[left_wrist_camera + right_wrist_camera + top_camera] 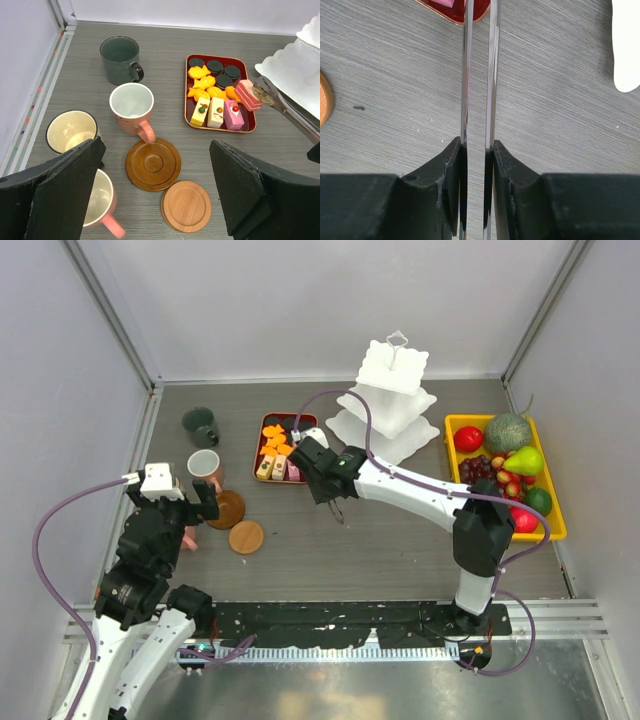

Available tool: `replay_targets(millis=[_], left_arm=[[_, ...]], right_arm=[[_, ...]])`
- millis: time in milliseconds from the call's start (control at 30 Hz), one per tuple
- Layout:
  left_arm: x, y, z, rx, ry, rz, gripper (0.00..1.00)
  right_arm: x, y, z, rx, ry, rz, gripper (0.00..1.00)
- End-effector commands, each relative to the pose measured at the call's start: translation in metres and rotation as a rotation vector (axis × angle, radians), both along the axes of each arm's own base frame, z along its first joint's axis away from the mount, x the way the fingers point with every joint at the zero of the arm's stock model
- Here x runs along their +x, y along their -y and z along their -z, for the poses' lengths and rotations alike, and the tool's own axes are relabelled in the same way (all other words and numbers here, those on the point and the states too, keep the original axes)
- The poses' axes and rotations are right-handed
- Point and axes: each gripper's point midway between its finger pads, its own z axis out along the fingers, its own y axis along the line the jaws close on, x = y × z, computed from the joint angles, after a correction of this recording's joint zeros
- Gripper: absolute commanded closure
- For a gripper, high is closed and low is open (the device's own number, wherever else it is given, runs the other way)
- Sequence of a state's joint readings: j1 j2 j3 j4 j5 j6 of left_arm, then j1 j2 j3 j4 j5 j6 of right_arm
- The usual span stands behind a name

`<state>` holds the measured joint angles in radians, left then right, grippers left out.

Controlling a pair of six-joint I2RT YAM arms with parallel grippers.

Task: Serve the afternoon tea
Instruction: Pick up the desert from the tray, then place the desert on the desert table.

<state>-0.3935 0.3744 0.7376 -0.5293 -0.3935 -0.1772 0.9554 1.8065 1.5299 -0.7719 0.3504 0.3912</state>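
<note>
My left gripper [156, 155] [192, 516] is open and empty above two round brown coasters, one dark [153, 164], one light [186, 206]. Around them stand a dark green mug [120, 60], a pink mug [132, 107], a cream mug [70, 131] and a second pink mug [102, 202]. My right gripper [479, 150] [326, 486] is shut on the metal tongs [467, 75]. The tong tips grip a pink sweet [247, 95] at the right edge of the dark red tray [187, 102]. The tray holds orange [205, 82], black [215, 65] and pink-yellow sweets [217, 112]. The white three-tier stand [390, 400] is at the back.
A yellow tray [452, 425] of fruit lies at the right, beside the stand. Grey walls close in the left, back and right sides. The right arm reaches across the middle of the table towards the red tray [262, 435].
</note>
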Motion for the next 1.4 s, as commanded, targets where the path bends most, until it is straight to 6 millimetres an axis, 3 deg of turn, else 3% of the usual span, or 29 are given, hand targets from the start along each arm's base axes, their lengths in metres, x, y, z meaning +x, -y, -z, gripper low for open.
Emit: replay_targets(millis=[0, 200, 500, 667, 967, 1367], left_arm=[[0.001, -0.002, -0.010, -0.009, 0.045, -0.014, 0.01], [0.001, -0.002, -0.012, -0.012, 0.051, -0.014, 0.01], [0.001, -0.003, -0.010, -0.009, 0.047, -0.017, 0.01], [0.001, -0.004, -0.011, -0.011, 0.051, -0.020, 0.01], [0.001, -0.003, -0.010, -0.009, 0.048, -0.020, 0.01], [0.002, -0.002, -0.010, -0.010, 0.044, -0.016, 0.01]], right_arm=[[0.012, -0.005, -0.035, 0.062, 0.094, 0.004, 0.74], [0.019, 0.005, -0.044, 0.044, 0.159, 0.019, 0.74], [0.045, 0.043, -0.062, -0.055, 0.308, 0.133, 0.74], [0.060, 0.060, -0.053, -0.071, 0.338, 0.182, 0.74], [0.081, 0.070, -0.026, -0.099, 0.332, 0.216, 0.75], [0.091, 0.071, 0.002, -0.126, 0.303, 0.179, 0.75]])
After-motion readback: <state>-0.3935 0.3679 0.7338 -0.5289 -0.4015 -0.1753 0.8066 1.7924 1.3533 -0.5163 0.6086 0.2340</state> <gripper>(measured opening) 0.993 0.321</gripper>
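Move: The right gripper holds the tongs. The pink cake slice in their tips is about 12 cm ahead, 4 cm to the left and a little below. Its goal, the cake stand's bottom tier, has its middle about 13 cm ahead, 13 cm to the right and 10 cm lower, with the middle tier some 8 cm above it. The dessert tray lies about 8 cm ahead and 8 cm left. From the idle left hand the bottom tier is about 19 cm ahead and 39 cm right. Keep the right gripper's hold on the tongs and carry the pinched cake slice away from the dessert tray to the left part of the stand's bottom tier, about 8 cm forward and as far right. Rise some 3 cm on the way while lifting the tong tips about 15 degrees and swinging them slightly clockwise, then sink about 4 cm at the end. ##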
